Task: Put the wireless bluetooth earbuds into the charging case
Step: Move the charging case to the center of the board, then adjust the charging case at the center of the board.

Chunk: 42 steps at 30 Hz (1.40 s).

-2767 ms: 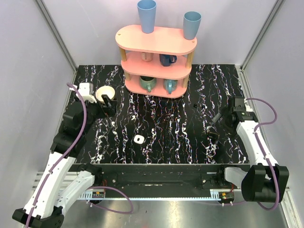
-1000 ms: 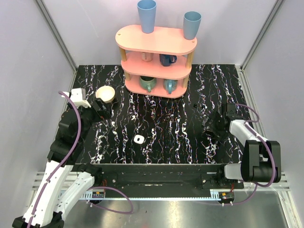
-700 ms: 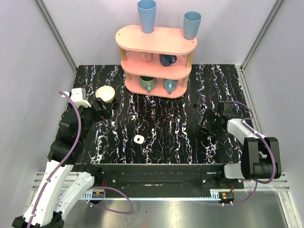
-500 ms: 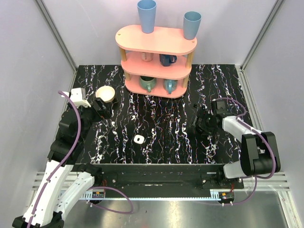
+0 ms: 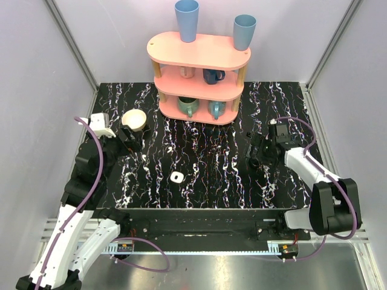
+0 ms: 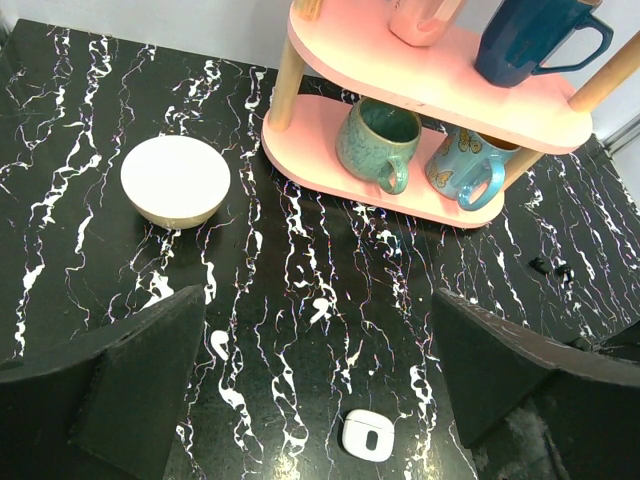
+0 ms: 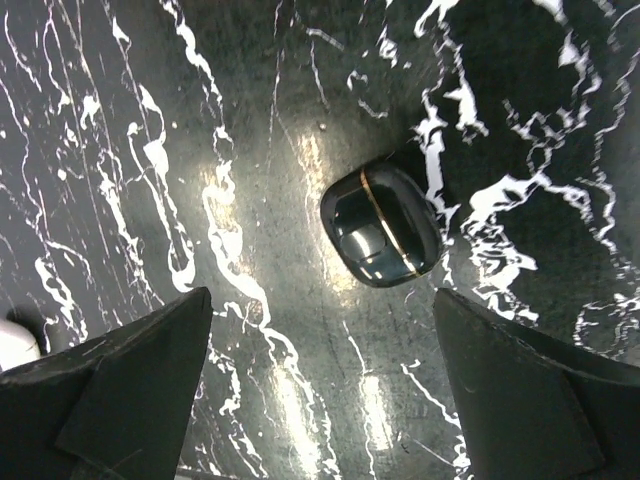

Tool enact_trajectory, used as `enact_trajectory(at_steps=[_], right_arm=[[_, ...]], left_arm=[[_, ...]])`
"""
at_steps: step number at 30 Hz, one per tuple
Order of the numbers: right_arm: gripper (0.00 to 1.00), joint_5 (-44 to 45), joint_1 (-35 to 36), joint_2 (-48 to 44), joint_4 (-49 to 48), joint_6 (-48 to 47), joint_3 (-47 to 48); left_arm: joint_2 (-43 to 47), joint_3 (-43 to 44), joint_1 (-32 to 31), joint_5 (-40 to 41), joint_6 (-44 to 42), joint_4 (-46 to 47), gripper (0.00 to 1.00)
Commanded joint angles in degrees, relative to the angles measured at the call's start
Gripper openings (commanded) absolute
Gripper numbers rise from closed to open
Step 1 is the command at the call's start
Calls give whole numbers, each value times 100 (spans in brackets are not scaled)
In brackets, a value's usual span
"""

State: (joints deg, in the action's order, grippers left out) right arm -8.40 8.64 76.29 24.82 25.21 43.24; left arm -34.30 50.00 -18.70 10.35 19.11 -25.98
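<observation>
The charging case [image 6: 367,435], small, white and rounded with a dark centre spot, lies flat near the table's front middle [image 5: 176,177]. Two small white earbud-like shapes [image 6: 322,307] [image 6: 218,343] lie among the white veins behind it. My left gripper [image 6: 320,400] hangs open above them, near the bowl [image 5: 130,140]. My right gripper [image 7: 320,390] is open at the right of the table [image 5: 257,154]. It hovers over a dark glossy rounded case [image 7: 381,225] with a gold line, just ahead of its fingers. Two tiny black pieces [image 6: 551,268] lie nearby.
A pink tiered shelf [image 5: 199,51] with mugs and two blue cups stands at the back middle. A cream bowl [image 5: 134,118] [image 6: 175,180] sits at the back left. Pale walls close in the left, right and back of the black marble table [image 5: 211,139].
My right gripper has swung left and farther back over the table, staying open. My left gripper first pulled back a little from the bowl and has held still over the last second.
</observation>
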Motion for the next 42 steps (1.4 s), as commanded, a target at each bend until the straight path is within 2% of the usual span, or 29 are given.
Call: enact_trajectory(at_steps=[1,8,17,23,29,42], right_arm=[[100,576,41,131,102,-279,316],[93,1393,286,799,304,-623,764],[84,1578,638,1142,480,-948,1010],[73,1535,788,1406,796,-974,1256],[74,1544,823,1722,1253,-1018,1643],[69,1473,1095,1924,1262,-1045,1687]], left_arm=[[-68,-34,-2,-33,-13,321,99],[-59,-8,-2,-33,-48,330,99],[-112,-52,-2,-68,-83,409,99],[-112,-87,-2,-68,-118,418,99],[3,-148,-2,37,-162,418,99],[73,-227,-2,90,-197,418,99]])
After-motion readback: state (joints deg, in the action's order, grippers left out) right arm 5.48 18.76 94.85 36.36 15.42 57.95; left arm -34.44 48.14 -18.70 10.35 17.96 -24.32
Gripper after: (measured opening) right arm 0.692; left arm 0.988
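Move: The black charging case lies on the board just past my open right fingers, about 3 cm ahead, 1 cm to the right and 5 cm below. The two black earbuds lie some 12 cm farther out than the case and 2 cm to its left; the white earbud case sits roughly 31 cm to the left of the black one and 5 cm nearer me. From my left hand the black case is about 48 cm right, 5 cm ahead and 29 cm lower. I bring my right hand down about 3 cm to the black charging case, swinging nearly 2 cm right and forward at first, then easing back left once low. Meanwhile I roll the wrist some 20 degrees, left side down, turn it slightly counter-clockwise, and narrow my fingers by about a third, ending with the right fingertip at the case's near edge. ##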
